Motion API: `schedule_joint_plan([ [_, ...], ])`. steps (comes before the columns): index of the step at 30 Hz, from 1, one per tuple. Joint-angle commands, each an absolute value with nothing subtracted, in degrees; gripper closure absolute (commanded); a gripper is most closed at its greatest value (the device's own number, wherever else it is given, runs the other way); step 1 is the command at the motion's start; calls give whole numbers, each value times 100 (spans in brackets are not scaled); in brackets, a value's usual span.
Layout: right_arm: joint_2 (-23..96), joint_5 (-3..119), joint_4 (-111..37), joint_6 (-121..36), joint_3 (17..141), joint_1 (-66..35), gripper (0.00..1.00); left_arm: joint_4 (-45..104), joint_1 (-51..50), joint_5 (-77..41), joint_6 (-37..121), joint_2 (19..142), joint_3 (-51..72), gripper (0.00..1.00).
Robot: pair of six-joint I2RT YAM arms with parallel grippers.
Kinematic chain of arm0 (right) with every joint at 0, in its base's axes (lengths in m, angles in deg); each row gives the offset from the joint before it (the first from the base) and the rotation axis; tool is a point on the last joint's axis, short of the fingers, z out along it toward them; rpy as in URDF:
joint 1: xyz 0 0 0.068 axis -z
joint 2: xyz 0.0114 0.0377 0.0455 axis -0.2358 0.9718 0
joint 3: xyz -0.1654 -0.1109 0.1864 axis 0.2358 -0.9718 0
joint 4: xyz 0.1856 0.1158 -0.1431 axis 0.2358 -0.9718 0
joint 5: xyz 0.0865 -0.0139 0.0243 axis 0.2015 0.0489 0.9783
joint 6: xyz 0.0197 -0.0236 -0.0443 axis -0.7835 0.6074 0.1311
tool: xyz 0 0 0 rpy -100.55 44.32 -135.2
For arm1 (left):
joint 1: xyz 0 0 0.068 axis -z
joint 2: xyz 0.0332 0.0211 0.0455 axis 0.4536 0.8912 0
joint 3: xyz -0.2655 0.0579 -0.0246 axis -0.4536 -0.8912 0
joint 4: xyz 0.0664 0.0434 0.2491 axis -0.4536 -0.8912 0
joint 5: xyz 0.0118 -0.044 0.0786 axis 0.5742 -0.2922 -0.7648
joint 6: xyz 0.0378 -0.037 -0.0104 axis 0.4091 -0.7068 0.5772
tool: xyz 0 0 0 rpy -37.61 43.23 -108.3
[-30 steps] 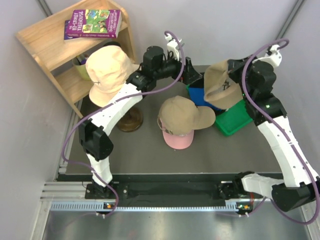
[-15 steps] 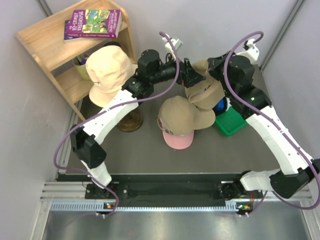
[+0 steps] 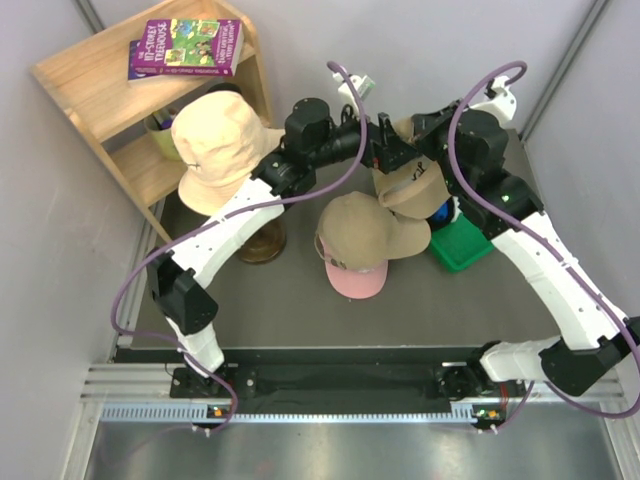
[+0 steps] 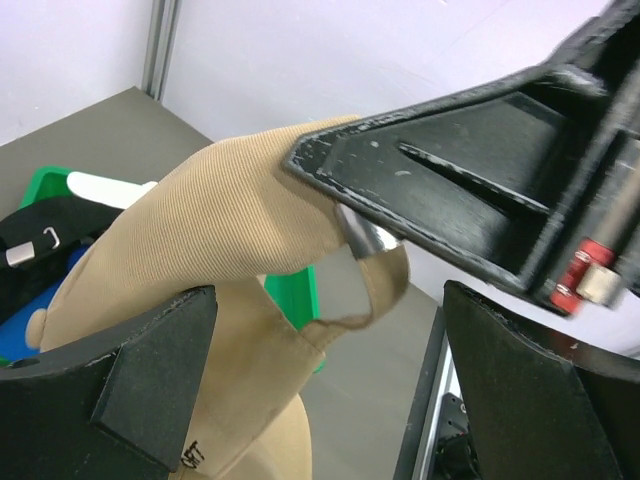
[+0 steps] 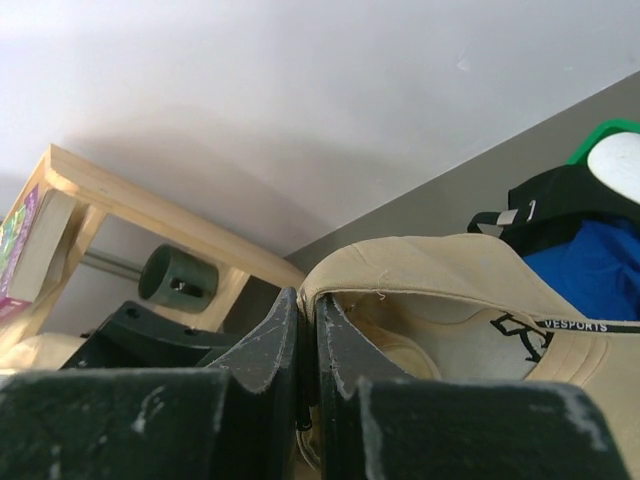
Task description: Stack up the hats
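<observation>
A khaki-tan cap with a small black logo [image 3: 412, 185] hangs in the air above the table, and my right gripper [image 3: 410, 137] is shut on its back rim [image 5: 308, 312]. My left gripper [image 3: 385, 152] is open right beside it; in the left wrist view the cap's strap and crown [image 4: 200, 230] hang between its spread fingers [image 4: 150, 370], and I cannot tell if they touch. Below, another tan cap [image 3: 365, 228] lies on a pink cap [image 3: 356, 281]. Blue [image 5: 590, 270], black [image 5: 555, 200] and white [image 5: 620, 165] hats lie in the green bin [image 3: 468, 243].
A pale peach hat [image 3: 215, 148] sits on a wooden stand [image 3: 262, 241] at the left. Behind it stands a wooden shelf [image 3: 90, 85] with a book [image 3: 185, 47] on top. The green bin is at the right back of the table.
My right arm has swung the tan cap left, from over the green bin to beside the left gripper above the stack. The left arm has shifted only slightly.
</observation>
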State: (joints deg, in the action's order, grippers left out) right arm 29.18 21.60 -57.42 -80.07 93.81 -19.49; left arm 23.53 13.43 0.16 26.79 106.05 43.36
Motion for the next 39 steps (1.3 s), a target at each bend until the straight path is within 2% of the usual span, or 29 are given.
schedule_joint_plan([
  [1,2820,2312,-5561,-8086,9718,-2099,100,2361,1460,-256,2767,10729,4709,1],
  [5,2855,2470,-5552,-8183,9718,-2169,100,2036,1556,-737,3030,10852,4885,7],
  [6,2855,2496,-5552,-8192,9718,-2178,100,1957,1583,-861,3153,10844,4903,23],
  [8,2846,2593,-5526,-8227,9710,-2170,100,1913,1618,-1256,3276,10809,4885,49],
  [9,2829,2611,-5508,-8244,9692,-2170,100,1895,1627,-1363,3312,10791,4876,68],
  [12,2750,2672,-5464,-8253,9622,-2170,100,1904,1627,-1828,3444,10712,4824,95],
  [13,2680,2699,-5455,-8271,9587,-2178,100,1921,1627,-1925,3470,10686,4780,100],
  [16,2522,2804,-5385,-8341,9341,-2178,100,2061,1627,-2067,3646,10589,4649,100],
  [19,2259,2813,-5411,-8621,9034,-2161,76,2184,1636,-2137,3742,10440,4490,100],
  [20,2162,2822,-5429,-8710,8928,-2152,61,2246,1636,-2128,3812,10405,4446,100],
  [22,1864,2831,-5420,-9042,8596,-2108,47,2334,1644,-2076,3866,10317,4306,100],
  [23,1749,2839,-5411,-9175,8463,-2099,36,2421,1645,-2032,3918,10290,4262,100],
  [24,1643,2840,-5385,-9316,8331,-2047,33,2457,1653,-2006,3945,10273,4200,100],
  [31,808,3076,-4886,-10599,6979,-1818,15,2641,1715,-1637,3989,10115,4042,100],
  [33,729,3129,-4831,-10888,6749,-1687,13,2834,1750,-1435,4068,10044,3919,100],
  [39,754,4577,-3681,-12023,5633,-757,12,2827,1812,-1144,4287,9851,3813,100],
])
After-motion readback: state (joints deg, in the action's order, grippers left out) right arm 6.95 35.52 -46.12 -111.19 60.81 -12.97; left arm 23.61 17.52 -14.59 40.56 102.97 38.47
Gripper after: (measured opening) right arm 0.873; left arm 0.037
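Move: The loose tan cap, its edge still pinched by the right fingers, has its middle about 6 cm below the left hand and some 2 cm back; its strap lies by the open left fingertips. From the right hand its middle is roughly 8 cm down and 4 cm back. The cap stack sits about 10 cm back, 8 cm left and 22 cm below the left hand; the blue cap lies 6 cm ahead, 4 cm right and far below, some 38 cm. The hanging cap's buckled back strap is pinched by the left fingers, which ease a little right and down and shut on it, then swing about 4 cm forward and left before coming back, turning some 15 degrees counter-clockwise. The right fingers then open and let go of the cap's edge; that hand backs off about 7 cm, then sinks and drifts right, rolling some 30 degrees left side up. ##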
